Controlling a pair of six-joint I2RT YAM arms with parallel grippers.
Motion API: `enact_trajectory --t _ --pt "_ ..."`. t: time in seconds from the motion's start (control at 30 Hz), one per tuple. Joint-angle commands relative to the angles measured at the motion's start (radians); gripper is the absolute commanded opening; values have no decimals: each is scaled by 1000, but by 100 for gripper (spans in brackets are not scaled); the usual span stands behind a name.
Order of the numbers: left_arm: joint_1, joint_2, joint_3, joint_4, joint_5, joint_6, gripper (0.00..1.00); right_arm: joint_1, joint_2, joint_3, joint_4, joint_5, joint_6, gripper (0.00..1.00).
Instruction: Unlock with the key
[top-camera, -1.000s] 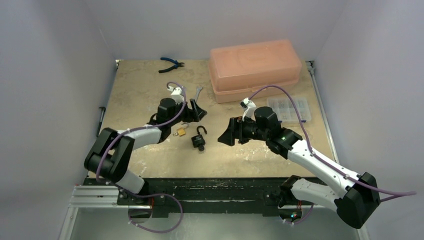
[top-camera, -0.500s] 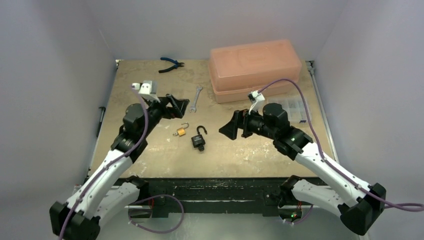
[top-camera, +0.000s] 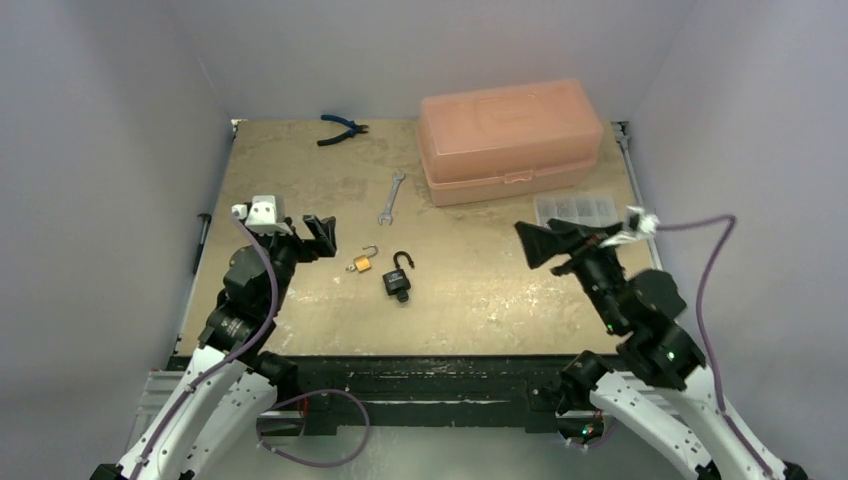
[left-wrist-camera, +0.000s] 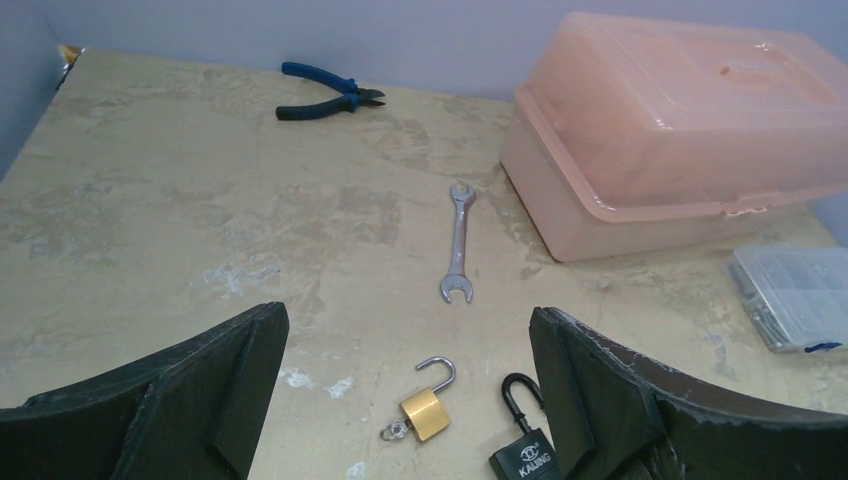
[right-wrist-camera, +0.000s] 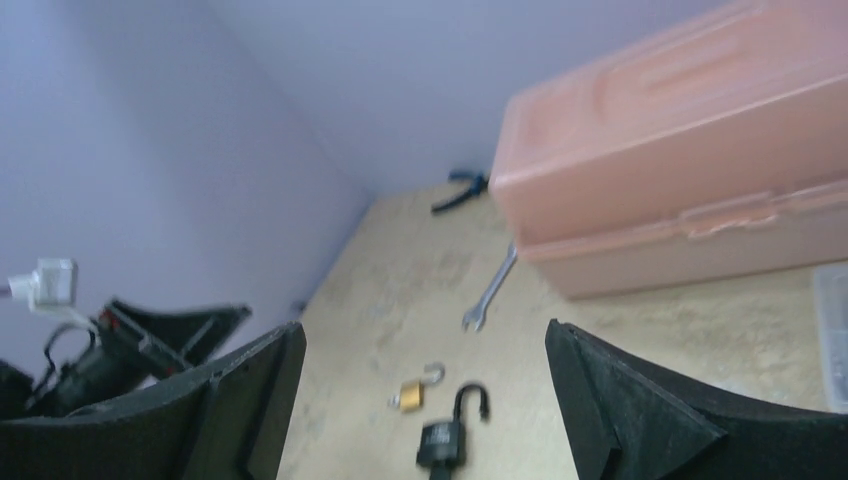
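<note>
Two padlocks lie on the table with their shackles swung open. The small brass padlock (top-camera: 362, 263) (left-wrist-camera: 425, 411) (right-wrist-camera: 408, 396) has a silvery key (left-wrist-camera: 392, 432) in its underside. Just to its right lies the black padlock (top-camera: 398, 280) (left-wrist-camera: 524, 458) (right-wrist-camera: 444, 441). My left gripper (top-camera: 318, 238) (left-wrist-camera: 405, 318) hovers open to the left of the locks, holding nothing. My right gripper (top-camera: 545, 245) (right-wrist-camera: 425, 338) hangs open well to the right of them, also with nothing in it.
A silver wrench (top-camera: 390, 197) (left-wrist-camera: 456, 240) lies beyond the locks. Blue-handled pliers (top-camera: 341, 128) (left-wrist-camera: 325, 90) rest at the far edge. A pink plastic box (top-camera: 510, 138) (left-wrist-camera: 680, 120) stands at the back right, with a clear parts organiser (top-camera: 575, 207) in front of it.
Both arms have risen and moved outward from the padlocks, and their jaws have spread wider. The padlocks have stayed where they were.
</note>
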Motion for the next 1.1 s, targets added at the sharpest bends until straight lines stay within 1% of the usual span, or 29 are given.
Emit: enact_trajectory --t 0.0,0.1,0.17,0.23,0.47,0.7,0.83,1.07 --pt "6 12 14 -6 -29 31 99 -5 -187 -94 66 261 41 99" --pt "6 24 26 -20 -23 36 99 -5 -260 -95 -31 390 138 99" --pt "5 24 27 -20 -29 41 99 -4 -288 -92 -101 447 216 99" --pt "6 22 26 -17 -43 43 99 -4 -305 -92 -148 471 267 99" --pt "6 16 32 -28 -91 48 99 -5 -294 -83 -270 533 347 99" --pt "6 10 33 -40 -139 53 99 -5 -268 -94 -301 560 392 99" --pt "6 13 35 -44 -141 51 99 -4 -252 -101 -315 569 425 99" --pt "6 22 38 -48 -141 53 99 -4 -224 -119 -304 567 436 99"
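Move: The open black padlock stands on the table roughly 16 cm to the left hand's right, 7 cm ahead of it and some 24 cm below. The open brass padlock lies about 9 cm to that hand's right and 11 cm ahead, also on the table. From the right hand, the black padlock is about 22 cm to the left, 12 cm ahead and around 33 cm down. Both hands are already empty and well clear. Rightward goes the empty right hand, quickly at first and then slowing, about 11 cm away from the padlocks. It rises slightly before sinking to end some 6 cm lower, turning clockwise about 30 degrees, tipping down a little with its left side rising. The left hand eases left a couple of centimetres and slightly down; both grippers stay wide open, touching nothing. ##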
